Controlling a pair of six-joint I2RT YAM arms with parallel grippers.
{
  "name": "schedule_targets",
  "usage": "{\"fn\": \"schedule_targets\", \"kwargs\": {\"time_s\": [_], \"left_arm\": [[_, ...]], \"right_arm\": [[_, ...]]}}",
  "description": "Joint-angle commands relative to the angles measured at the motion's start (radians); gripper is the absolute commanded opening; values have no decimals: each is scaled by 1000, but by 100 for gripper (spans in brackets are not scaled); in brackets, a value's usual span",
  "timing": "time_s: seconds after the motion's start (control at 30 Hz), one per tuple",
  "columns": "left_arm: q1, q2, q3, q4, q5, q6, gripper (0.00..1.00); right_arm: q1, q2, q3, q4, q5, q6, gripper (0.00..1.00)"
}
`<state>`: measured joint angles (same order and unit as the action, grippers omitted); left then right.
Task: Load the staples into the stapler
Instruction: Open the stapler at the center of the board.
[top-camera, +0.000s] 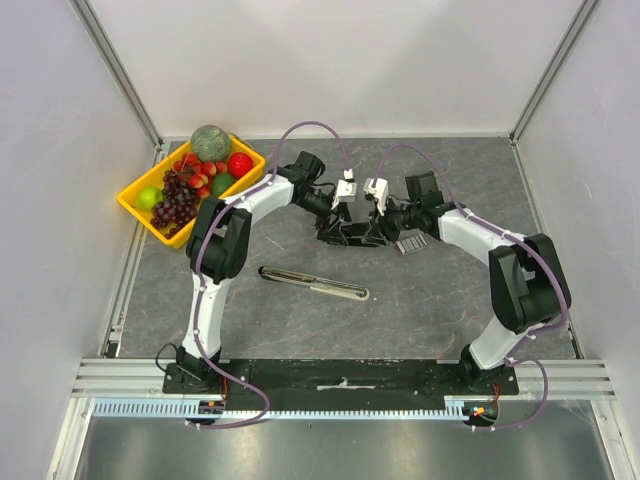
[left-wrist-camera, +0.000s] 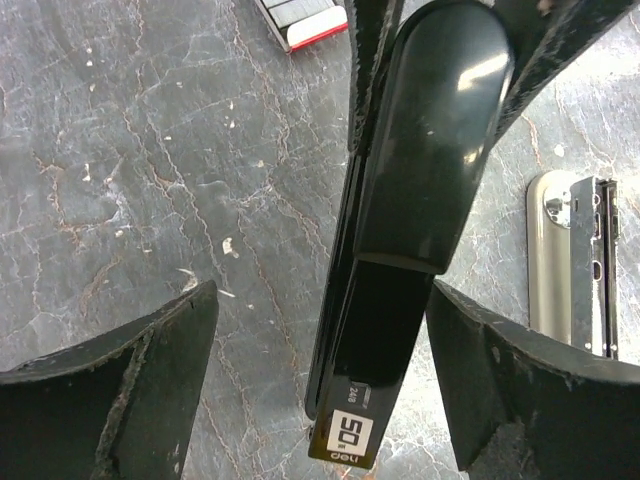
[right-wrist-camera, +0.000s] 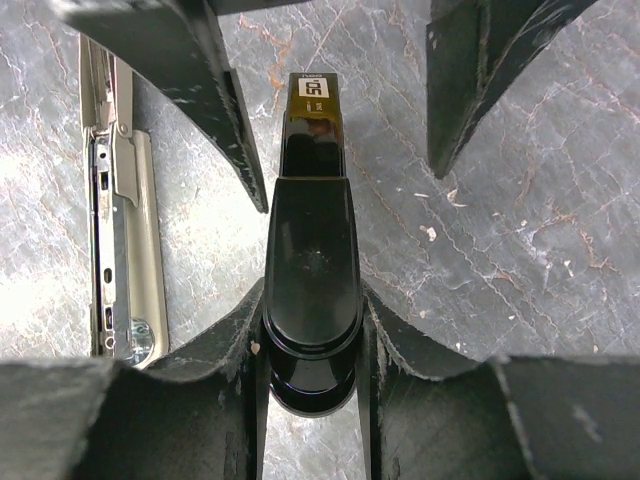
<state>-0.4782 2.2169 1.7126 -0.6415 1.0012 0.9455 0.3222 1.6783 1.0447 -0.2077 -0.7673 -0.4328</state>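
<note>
A black stapler (top-camera: 350, 234) with a white "50" label is held up above the grey table between both arms. My right gripper (right-wrist-camera: 312, 290) is shut on its rounded rear end (right-wrist-camera: 312, 260). My left gripper (left-wrist-camera: 320, 300) stands open astride its labelled front end (left-wrist-camera: 400, 250), one finger (left-wrist-camera: 110, 400) well off to the left and the other (left-wrist-camera: 540, 400) close on the right. The staples sit in a small white-and-red box (top-camera: 410, 243), just right of the right gripper (top-camera: 385, 220); its corner (left-wrist-camera: 300, 20) shows in the left wrist view.
A long silver stapler (top-camera: 315, 283) lies opened out flat nearer the arm bases, its metal channel (left-wrist-camera: 590, 260) showing beside the black one (right-wrist-camera: 115, 230). A yellow basket (top-camera: 135, 200) of fruit stands at the back left. Walls enclose the table.
</note>
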Motion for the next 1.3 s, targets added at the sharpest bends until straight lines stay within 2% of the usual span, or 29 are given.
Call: {"fn": "schedule_targets", "kwargs": {"time_s": [0.0, 0.17, 0.33, 0.43, 0.47, 0.5, 0.63, 0.8, 0.9, 1.0, 1.27], "left_arm": [[-14, 21, 62, -55, -9, -11, 86], [-19, 10, 79, -55, 8, -34, 66], [-19, -16, 100, -70, 31, -66, 55], [-19, -31, 108, -72, 59, -112, 36], [-19, -43, 110, -73, 65, -128, 12], [-17, -49, 111, -73, 66, -157, 10], [-10, -97, 93, -72, 89, -209, 7], [-5, -192, 3, -11, 119, -283, 6], [-3, -230, -36, 22, 126, -306, 5], [-2, -238, -44, 28, 132, -326, 4], [1, -235, -53, 42, 143, -359, 2]], "right_arm": [[-5, -71, -3, 135, -64, 37, 0], [-5, -77, -6, 149, -55, 49, 0], [-5, -80, -6, 152, -40, 43, 0], [-5, -92, -8, 154, -38, 48, 1], [-8, -95, -9, 154, -40, 51, 3], [-8, -106, -9, 157, -46, 52, 11], [-25, -118, -14, 172, -67, 77, 23], [-57, -124, -14, 197, -116, 126, 46], [-69, -132, -15, 200, -145, 141, 55], [-77, -140, -17, 202, -174, 158, 62], [-86, -147, -15, 234, -219, 195, 71]]}}
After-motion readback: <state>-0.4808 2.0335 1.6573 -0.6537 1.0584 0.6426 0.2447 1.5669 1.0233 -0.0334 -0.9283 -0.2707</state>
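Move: The black stapler already hangs level in my right hand. Its middle is about 4 cm right of my left hand, its labelled end between the open left fingers, and about 4 cm left of my right hand. The opened beige stapler lies on the board about 10 cm back and 6 cm left of my left hand, 6 cm lower. The staple strips lie some 7 cm right of my right hand, 1 cm back and 8 cm below. I shut my left fingers on the labelled end of the black stapler while my right hand still grips the other end, then raise both hands together about 7 cm. My left hand also draws back some 3 cm towards my base, rolling about 10 degrees. Late in the rise my right fingers open and let go, their tips tilting up some 15 degrees. ##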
